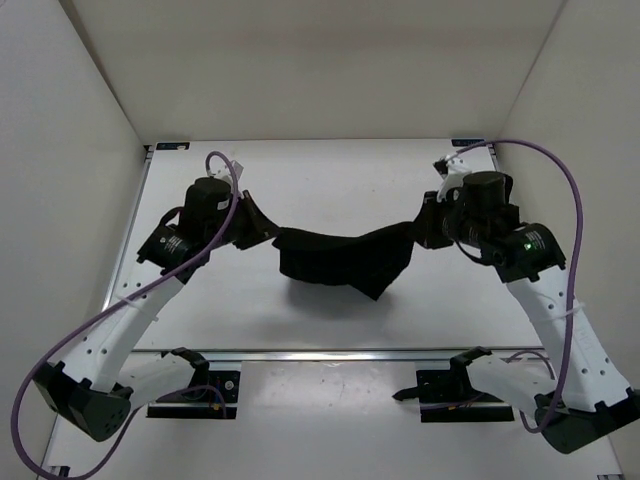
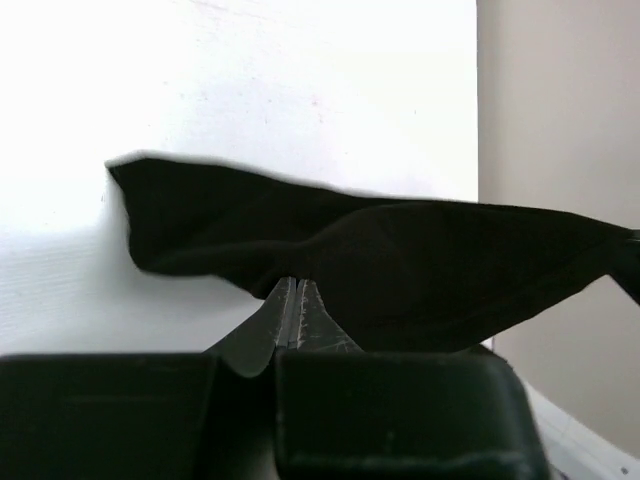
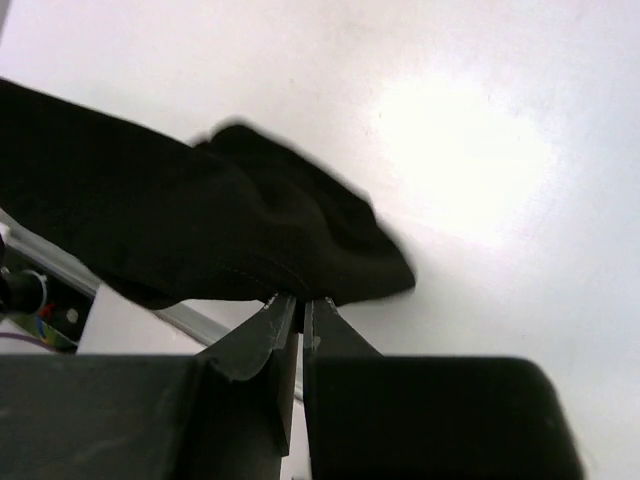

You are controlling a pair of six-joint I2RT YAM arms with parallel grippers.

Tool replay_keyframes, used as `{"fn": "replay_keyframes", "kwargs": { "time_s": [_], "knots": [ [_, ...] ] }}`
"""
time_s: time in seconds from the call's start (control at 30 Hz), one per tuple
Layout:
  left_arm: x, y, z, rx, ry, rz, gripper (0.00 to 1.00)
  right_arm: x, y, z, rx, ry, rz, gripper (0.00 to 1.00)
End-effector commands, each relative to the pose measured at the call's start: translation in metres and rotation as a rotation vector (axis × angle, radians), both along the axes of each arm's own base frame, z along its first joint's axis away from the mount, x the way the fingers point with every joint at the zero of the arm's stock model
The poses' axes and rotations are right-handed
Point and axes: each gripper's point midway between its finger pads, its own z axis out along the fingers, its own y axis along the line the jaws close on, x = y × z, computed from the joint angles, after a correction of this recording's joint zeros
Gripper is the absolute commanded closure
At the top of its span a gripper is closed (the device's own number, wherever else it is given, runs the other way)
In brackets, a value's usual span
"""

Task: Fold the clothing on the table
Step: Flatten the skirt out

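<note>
The black clothing [image 1: 340, 258] hangs in a sagging band above the white table [image 1: 330, 180], stretched between both arms. My left gripper [image 1: 258, 226] is shut on its left end. In the left wrist view the clothing [image 2: 400, 265] runs across above my left gripper [image 2: 296, 284], whose fingers pinch its lower edge. My right gripper [image 1: 428, 224] is shut on the right end. From the right wrist, the clothing [image 3: 180, 230] bunches over my right gripper [image 3: 300, 300], its jaws closed on the hem.
White walls [image 1: 80, 100] enclose the table on three sides. A metal rail [image 1: 330, 352] runs along the near edge, with the two arm bases [image 1: 200, 385] below it. Purple cables [image 1: 560, 180] loop beside each arm.
</note>
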Motion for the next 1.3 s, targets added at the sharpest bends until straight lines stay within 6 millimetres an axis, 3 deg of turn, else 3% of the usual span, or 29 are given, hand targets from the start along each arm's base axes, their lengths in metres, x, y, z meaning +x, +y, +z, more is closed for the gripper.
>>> {"fn": "replay_keyframes", "kwargs": {
  "time_s": [0.0, 0.1, 0.13, 0.17, 0.2, 0.23, 0.27, 0.3, 0.37, 0.4, 0.43, 0.47, 0.57, 0.6, 0.7, 0.77, 0.87, 0.9, 0.97, 1.0, 1.03, 1.1, 1.2, 1.27],
  "knots": [
    [0.013, 0.001, -0.009, -0.056, 0.047, 0.029, 1.00, 0.018, 0.009, 0.015, 0.041, -0.017, 0.061, 1.00],
    [0.042, 0.010, -0.021, -0.095, 0.065, 0.086, 1.00, 0.046, 0.012, 0.008, 0.029, -0.003, 0.073, 1.00],
    [0.049, 0.006, -0.019, -0.120, 0.053, 0.073, 1.00, 0.061, 0.014, -0.003, 0.009, 0.019, 0.068, 1.00],
    [0.067, 0.010, -0.017, -0.118, 0.049, 0.096, 1.00, 0.079, 0.015, -0.006, -0.007, 0.025, 0.060, 1.00],
    [0.086, 0.007, -0.015, -0.116, 0.062, 0.102, 1.00, 0.092, 0.014, 0.005, -0.006, -0.013, 0.056, 1.00],
    [0.103, 0.005, -0.024, -0.097, 0.087, 0.104, 1.00, 0.111, 0.011, -0.009, -0.012, 0.024, 0.043, 1.00],
    [0.123, 0.007, -0.006, -0.086, 0.039, 0.115, 1.00, 0.134, 0.007, -0.015, -0.003, 0.045, 0.022, 1.00],
    [0.144, 0.000, -0.008, -0.066, 0.044, 0.106, 1.00, 0.150, 0.005, -0.005, 0.008, 0.020, 0.009, 1.00],
    [0.178, -0.003, -0.008, -0.076, 0.058, 0.107, 1.00, 0.193, -0.004, -0.033, 0.000, 0.078, -0.032, 0.99],
    [0.202, -0.005, -0.016, -0.085, 0.069, 0.119, 1.00, 0.209, -0.009, -0.026, 0.000, 0.058, -0.055, 1.00],
    [0.217, -0.006, -0.040, -0.071, 0.117, 0.132, 1.00, 0.225, -0.011, -0.047, -0.014, 0.106, -0.069, 1.00],
    [0.229, -0.009, -0.030, -0.096, 0.094, 0.115, 1.00, 0.244, -0.015, -0.053, -0.026, 0.104, -0.091, 1.00],
    [0.246, -0.010, -0.039, -0.127, 0.096, 0.119, 1.00, 0.261, -0.016, -0.052, -0.052, 0.100, -0.106, 1.00],
    [0.245, -0.010, -0.032, -0.122, 0.071, 0.108, 1.00, 0.259, -0.013, -0.054, -0.071, 0.101, -0.095, 1.00],
    [0.232, -0.004, -0.004, -0.105, 0.004, 0.114, 1.00, 0.244, -0.009, -0.032, -0.106, 0.041, -0.094, 1.00],
    [0.220, -0.003, 0.018, -0.127, -0.027, 0.103, 1.00, 0.223, -0.001, -0.001, -0.107, -0.029, -0.069, 1.00],
    [0.184, -0.004, 0.064, -0.172, -0.095, 0.079, 1.00, 0.188, 0.009, 0.027, -0.133, -0.097, -0.041, 1.00],
    [0.175, -0.007, 0.066, -0.166, -0.097, 0.075, 1.00, 0.173, 0.009, 0.035, -0.148, -0.118, -0.041, 1.00],
    [0.143, -0.005, 0.089, -0.175, -0.141, 0.066, 1.00, 0.144, 0.012, 0.032, -0.155, -0.105, -0.011, 1.00],
    [0.131, -0.006, 0.085, -0.175, -0.130, 0.073, 1.00, 0.128, 0.012, 0.047, -0.132, -0.138, -0.008, 1.00],
    [0.116, -0.005, 0.087, -0.179, -0.136, 0.066, 1.00, 0.120, 0.010, 0.040, -0.130, -0.122, -0.003, 1.00],
    [0.092, -0.001, 0.092, -0.191, -0.145, 0.080, 1.00, 0.091, 0.006, 0.056, -0.085, -0.164, 0.013, 1.00],
    [0.059, -0.004, 0.097, -0.202, -0.144, 0.062, 1.00, 0.060, 0.001, 0.060, -0.051, -0.164, 0.023, 1.00],
    [0.042, -0.003, 0.107, -0.202, -0.161, 0.059, 1.00, 0.049, 0.002, 0.066, -0.021, -0.163, 0.041, 1.00]
  ]
}}
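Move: Each hand already pinches an upper corner of the skirt, some 27 cm above the table and roughly 24 cm apart. The skirt's middle hangs about 12 cm to the left hand's right and 12 cm to the right hand's left, about 3 cm back and 8 cm below both. Bare table lies ahead of the left hand, its far edge roughly 44 cm out, its near edge some 16 cm back. Fingers staying shut on the corners, both arms together fling the skirt forward over the open table by about 25 cm, dipping 8 to 10 cm with the wrists tipping slightly down. They then whip it back some 18 cm towards the bases and upward with the fingers tilting up, rising past the starting height and keeping nearly the same spacing between the hands. ##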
